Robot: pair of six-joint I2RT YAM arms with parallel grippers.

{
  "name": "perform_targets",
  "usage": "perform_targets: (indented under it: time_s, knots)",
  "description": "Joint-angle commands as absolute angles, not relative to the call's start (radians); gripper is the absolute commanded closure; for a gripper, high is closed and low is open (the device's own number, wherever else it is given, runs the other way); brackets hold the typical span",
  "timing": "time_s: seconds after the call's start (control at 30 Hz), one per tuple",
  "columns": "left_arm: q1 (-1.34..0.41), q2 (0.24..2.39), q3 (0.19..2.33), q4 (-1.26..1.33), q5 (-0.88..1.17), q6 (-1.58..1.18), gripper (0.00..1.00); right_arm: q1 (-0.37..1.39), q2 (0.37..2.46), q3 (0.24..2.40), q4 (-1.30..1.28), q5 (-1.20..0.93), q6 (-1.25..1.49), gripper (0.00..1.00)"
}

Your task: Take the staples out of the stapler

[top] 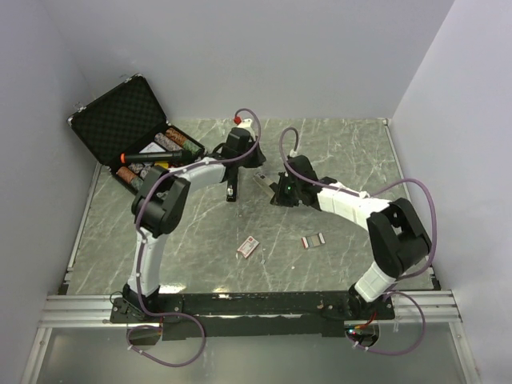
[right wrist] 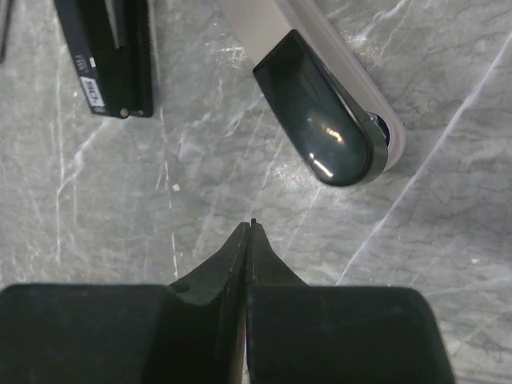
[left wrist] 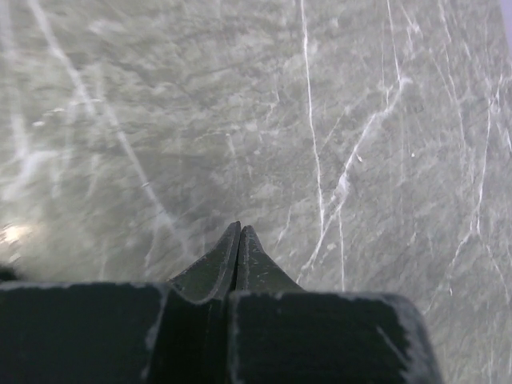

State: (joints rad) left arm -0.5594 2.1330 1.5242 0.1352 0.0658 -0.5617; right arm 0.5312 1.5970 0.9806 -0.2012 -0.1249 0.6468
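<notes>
The stapler lies apart from a black object on the marble table. The black object sits at the upper left of the right wrist view, and the pale stapler with a dark rounded cap at the upper right; bare marble lies between them. In the top view the black object and the stapler lie mid-table. My right gripper is shut, just short of the cap, with a tiny dark speck at its tips; it also shows in the top view. My left gripper is shut over bare marble, above the black object's far end.
A small red and white staple box and a short striped staple strip lie on the near part of the table. An open black case holding several items stands at the back left. White walls enclose the table.
</notes>
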Motion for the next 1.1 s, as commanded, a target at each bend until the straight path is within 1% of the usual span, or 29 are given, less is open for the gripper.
perform_targets:
  time_s: [0.0,0.17,0.37,0.63,0.83,1.07]
  knots:
    - [-0.56,2.21,1.655,0.14,0.181,-0.586,0.99,0.528,1.634,1.014,-0.144,-0.132,0.675,1.0]
    - [-0.561,2.275,1.713,0.089,0.176,-0.566,0.99,0.525,1.696,1.058,-0.163,-0.118,0.68,1.0]
    - [-0.56,2.244,1.632,0.08,0.115,-0.526,0.99,0.491,1.753,1.126,-0.196,-0.072,0.68,1.0]
    - [-0.558,2.235,1.553,0.063,0.11,-0.523,0.99,0.446,1.793,1.18,-0.23,-0.049,0.683,1.0]
    - [-0.56,2.172,1.473,0.061,0.107,-0.537,0.99,0.436,1.805,1.203,-0.253,-0.005,0.661,1.0]
    - [-0.56,2.034,1.296,0.123,0.11,-0.577,0.99,0.414,1.828,1.209,-0.255,-0.002,0.65,1.0]
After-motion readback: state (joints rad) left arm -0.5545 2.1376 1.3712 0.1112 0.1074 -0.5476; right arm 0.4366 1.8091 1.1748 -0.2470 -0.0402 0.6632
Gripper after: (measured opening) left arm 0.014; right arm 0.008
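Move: The white stapler's middle lies about 6 cm ahead of the right hand, 2 cm left and 4 cm below; from the left hand it lies 5 cm back, 2 cm right and 7 cm below. The black stapler stands some 11 cm left of the white one and 1 cm farther out, and the red-and-white staple box about 18 cm back and 6 cm left of the white one. Right's shut fingers dip, then push the white stapler's black end forward 7 cm; left sinks 7, then draws back. ##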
